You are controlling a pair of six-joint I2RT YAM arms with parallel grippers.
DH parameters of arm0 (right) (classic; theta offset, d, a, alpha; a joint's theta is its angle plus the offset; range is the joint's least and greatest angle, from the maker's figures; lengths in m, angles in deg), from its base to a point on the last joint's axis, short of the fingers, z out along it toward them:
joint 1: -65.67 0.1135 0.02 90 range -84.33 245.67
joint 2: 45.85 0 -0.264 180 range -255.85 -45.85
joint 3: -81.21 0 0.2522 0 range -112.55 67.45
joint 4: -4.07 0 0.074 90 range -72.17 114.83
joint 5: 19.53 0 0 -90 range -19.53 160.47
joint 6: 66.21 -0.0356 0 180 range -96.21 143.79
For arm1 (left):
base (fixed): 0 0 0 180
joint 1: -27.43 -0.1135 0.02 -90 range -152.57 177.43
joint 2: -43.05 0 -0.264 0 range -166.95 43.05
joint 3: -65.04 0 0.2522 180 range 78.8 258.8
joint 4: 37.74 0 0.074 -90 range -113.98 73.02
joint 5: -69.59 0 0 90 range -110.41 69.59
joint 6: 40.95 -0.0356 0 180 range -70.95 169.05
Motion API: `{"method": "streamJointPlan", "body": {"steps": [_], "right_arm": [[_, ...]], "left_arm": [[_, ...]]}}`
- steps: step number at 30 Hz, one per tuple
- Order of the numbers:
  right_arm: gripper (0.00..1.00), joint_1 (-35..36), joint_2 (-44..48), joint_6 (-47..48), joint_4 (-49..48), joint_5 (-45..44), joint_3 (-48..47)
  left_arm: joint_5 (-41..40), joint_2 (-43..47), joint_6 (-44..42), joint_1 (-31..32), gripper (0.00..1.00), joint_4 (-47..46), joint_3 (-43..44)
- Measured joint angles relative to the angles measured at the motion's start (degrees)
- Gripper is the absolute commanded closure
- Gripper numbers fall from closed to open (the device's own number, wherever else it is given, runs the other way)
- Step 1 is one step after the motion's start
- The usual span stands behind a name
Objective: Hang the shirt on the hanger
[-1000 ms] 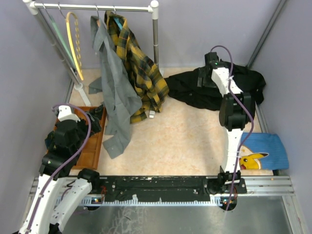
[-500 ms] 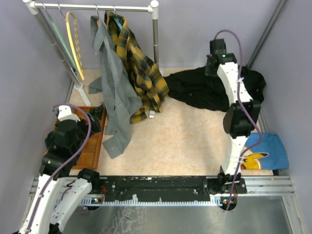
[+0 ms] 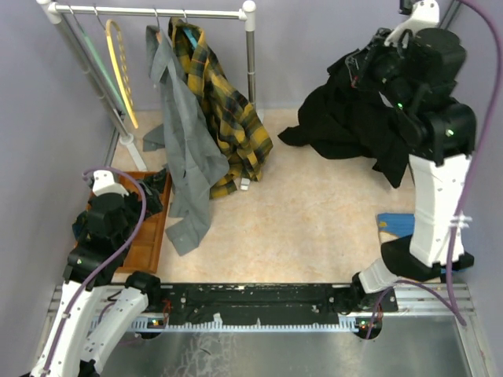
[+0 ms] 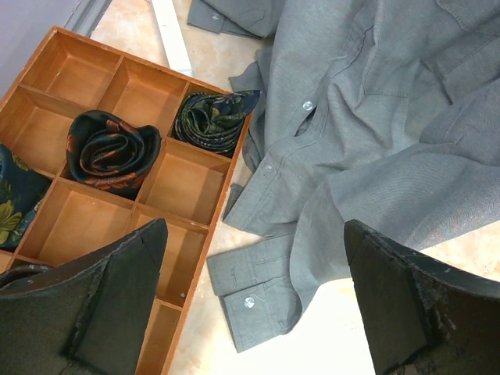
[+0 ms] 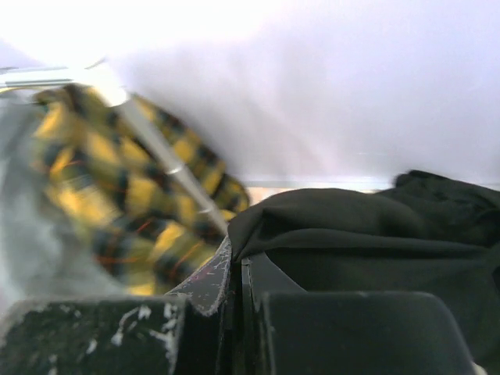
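Observation:
The black shirt (image 3: 346,118) hangs from my right gripper (image 3: 366,67), which is raised high at the back right; the lower folds still trail on the floor. In the right wrist view the jaws are shut (image 5: 241,262) on a fold of the shirt (image 5: 351,226). The yellow hanger (image 3: 119,75) hangs on the rack at the far left, well away from the shirt. My left gripper (image 3: 149,198) hovers open over the wooden tray, with nothing between its fingers (image 4: 258,312).
A grey shirt (image 3: 185,149) and a yellow-and-black plaid shirt (image 3: 224,118) hang from the rack (image 3: 157,12). The wooden tray (image 4: 78,226) holds rolled ties (image 4: 109,148). A blue printed cloth (image 3: 397,224) lies behind the right arm.
My right gripper has shut on the black shirt and lifted it off the floor, rising up and toward the back. The left arm has not moved.

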Motion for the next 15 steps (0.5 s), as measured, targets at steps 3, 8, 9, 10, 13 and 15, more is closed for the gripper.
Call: {"method": "streamJointPlan", "body": {"steps": [3,8,9,10,13,15], "right_arm": [[1.0,1.03,5.07,-1.84,1.36,5.75,0.63],[1.0,3.69,11.98,-4.11,2.49,15.43,6.14],[1.0,5.79,12.94,-4.42,2.8,16.85,7.39],[1.0,8.63,13.81,-4.59,2.93,17.55,8.92],[1.0,21.84,16.02,-4.87,3.04,14.82,15.52],[1.0,35.82,16.46,-5.07,2.84,8.72,21.97]], "left_arm": [[-0.09,0.46,0.15,0.0,0.0,0.02,0.0],[-0.07,3.8,0.46,0.0,0.01,-0.02,0.0],[0.0,4.66,0.46,0.0,0.01,-0.09,0.0],[0.15,5.42,0.44,0.0,0.0,-0.2,0.0],[0.68,6.43,0.44,0.0,0.0,-0.48,0.0],[1.11,6.25,0.42,0.0,0.0,-0.55,0.0]]}}
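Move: High over the far right of the table, the right hand already holds the black shirt; the open middle of the table lies about 14 cm back, 18 cm left and 48 cm below. From that hand the plaid shirt hangs some 12 cm farther out, 28 cm left and 25 cm lower, the grey shirt about 5 cm out, 40 cm left and 28 cm lower. From the left hand the open middle is level, about 31 cm right and 20 cm down. Keeping its pinch on the black shirt, the right hand sweeps fast back and then increasingly left, about 19 cm back and 16 cm left, towards the table's middle; it rises a touch first, then sinks to end about 5 cm lower. The wrist swings some 45 degrees counter-clockwise and dips slightly late on. The open, empty left hand eases up and back a couple of centimetres. ##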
